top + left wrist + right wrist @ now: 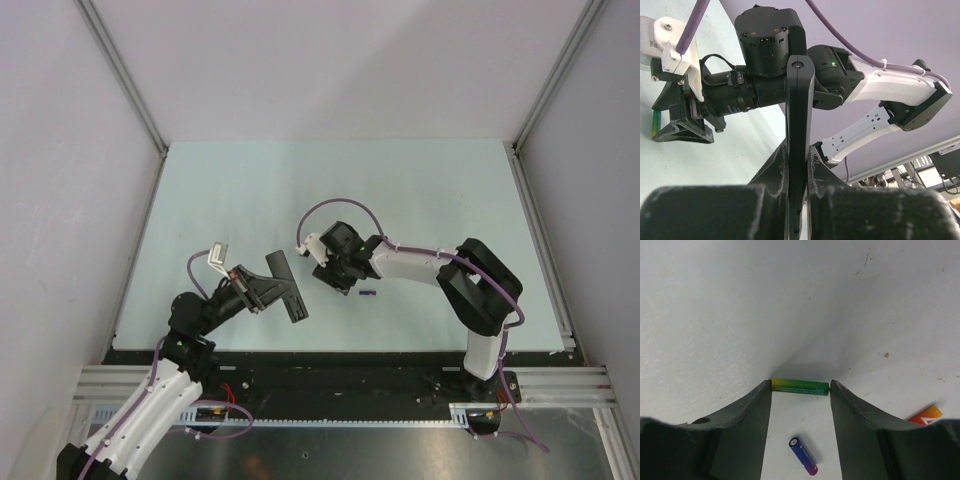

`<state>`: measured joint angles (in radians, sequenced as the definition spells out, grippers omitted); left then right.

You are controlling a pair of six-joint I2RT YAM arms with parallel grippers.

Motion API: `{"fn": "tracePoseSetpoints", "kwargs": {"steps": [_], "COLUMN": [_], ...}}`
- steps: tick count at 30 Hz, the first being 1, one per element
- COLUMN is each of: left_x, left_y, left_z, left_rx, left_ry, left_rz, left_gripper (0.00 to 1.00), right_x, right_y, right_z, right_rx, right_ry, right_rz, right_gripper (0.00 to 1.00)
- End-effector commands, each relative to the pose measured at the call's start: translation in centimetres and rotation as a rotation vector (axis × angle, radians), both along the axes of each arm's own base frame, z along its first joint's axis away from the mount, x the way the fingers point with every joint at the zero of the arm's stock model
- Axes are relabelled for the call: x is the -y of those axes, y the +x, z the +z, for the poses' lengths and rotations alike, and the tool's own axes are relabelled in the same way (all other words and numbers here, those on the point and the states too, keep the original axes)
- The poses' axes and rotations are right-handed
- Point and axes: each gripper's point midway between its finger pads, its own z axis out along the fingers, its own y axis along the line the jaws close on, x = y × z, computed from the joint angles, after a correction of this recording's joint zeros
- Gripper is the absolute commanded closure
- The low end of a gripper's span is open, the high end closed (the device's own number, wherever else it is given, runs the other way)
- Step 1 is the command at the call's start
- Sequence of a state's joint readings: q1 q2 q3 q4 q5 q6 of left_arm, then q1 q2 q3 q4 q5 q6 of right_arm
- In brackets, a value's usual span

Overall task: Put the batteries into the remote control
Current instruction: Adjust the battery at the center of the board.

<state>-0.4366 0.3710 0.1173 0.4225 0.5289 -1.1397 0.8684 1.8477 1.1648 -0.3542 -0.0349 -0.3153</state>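
My left gripper point(262, 290) is shut on the remote control point(286, 288), a slim black bar. In the left wrist view the remote control point(800, 110) stands edge-on between the jaws of that gripper point(799, 150). My right gripper point(336, 275) points down at the table beside it. The green battery point(800, 388) spans the gap of the right gripper point(800, 385) lengthwise, its ends against both fingertips, low over the table. The same green battery point(656, 124) shows at those tips from the side. A blue-purple battery point(803, 456) lies on the table under the jaws. Only one end of the red battery point(925, 415) is visible.
The blue-purple battery point(367, 294) lies just right of the right gripper on the pale green table point(420, 190). White enclosure walls point(60, 200) close in the left, back and right. The right arm's base point(445, 387) stands at the near right.
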Motion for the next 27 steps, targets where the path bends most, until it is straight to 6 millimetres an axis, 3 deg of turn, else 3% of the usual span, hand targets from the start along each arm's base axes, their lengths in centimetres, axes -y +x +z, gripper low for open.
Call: {"fn": "tracePoseSetpoints", "kwargs": {"steps": [1, 10, 16, 17, 18, 21, 27], "left_x": [0.0, 0.0, 0.1, 0.0, 0.0, 0.0, 0.0], "left_y": [0.0, -0.1, -0.1, 0.0, 0.0, 0.0, 0.1], "left_z": [0.3, 0.2, 0.5, 0.4, 0.5, 0.5, 0.3], "left_rx": [0.039, 0.036, 0.039, 0.039, 0.040, 0.039, 0.032], "left_ry": [0.005, 0.003, 0.002, 0.003, 0.003, 0.002, 0.005], "left_rz": [0.003, 0.001, 0.001, 0.003, 0.003, 0.004, 0.006], "left_gripper": [1.00, 1.00, 1.00, 1.00, 1.00, 1.00, 1.00], "right_x": [0.0, 0.3, -0.7, -1.0, -0.7, -0.9, -0.8], "right_y": [0.6, 1.5, 3.5, 3.6, 4.1, 4.1, 3.7], "right_z": [0.6, 1.3, 7.1, 7.9, 9.1, 10.6, 9.8], "right_rx": [0.036, 0.104, 0.217, 0.231, 0.278, 0.280, 0.118], "right_ry": [0.000, -0.021, 0.147, 0.175, 0.189, 0.269, 0.363], "right_rz": [-0.016, -0.082, -0.237, -0.266, -0.328, -0.476, -0.866], "right_gripper": [0.44, 0.34, 0.28, 0.15, 0.06, 0.03, 0.07]}}
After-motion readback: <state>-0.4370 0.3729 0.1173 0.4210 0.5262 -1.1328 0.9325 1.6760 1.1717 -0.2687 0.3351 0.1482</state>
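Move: The green battery lies on the table right between the right fingertips, which span it end to end. From there, the blue battery is about 5 cm back and 7 cm to the right; the red one is roughly 4 cm ahead and 10 cm to the right. From the left hand, which still holds the remote, the green battery is some 10 cm ahead, 12 cm to the right and 20 cm below. The right fingers open off the green battery's ends, then rise about 9 cm, turning some 30 degrees clockwise. ##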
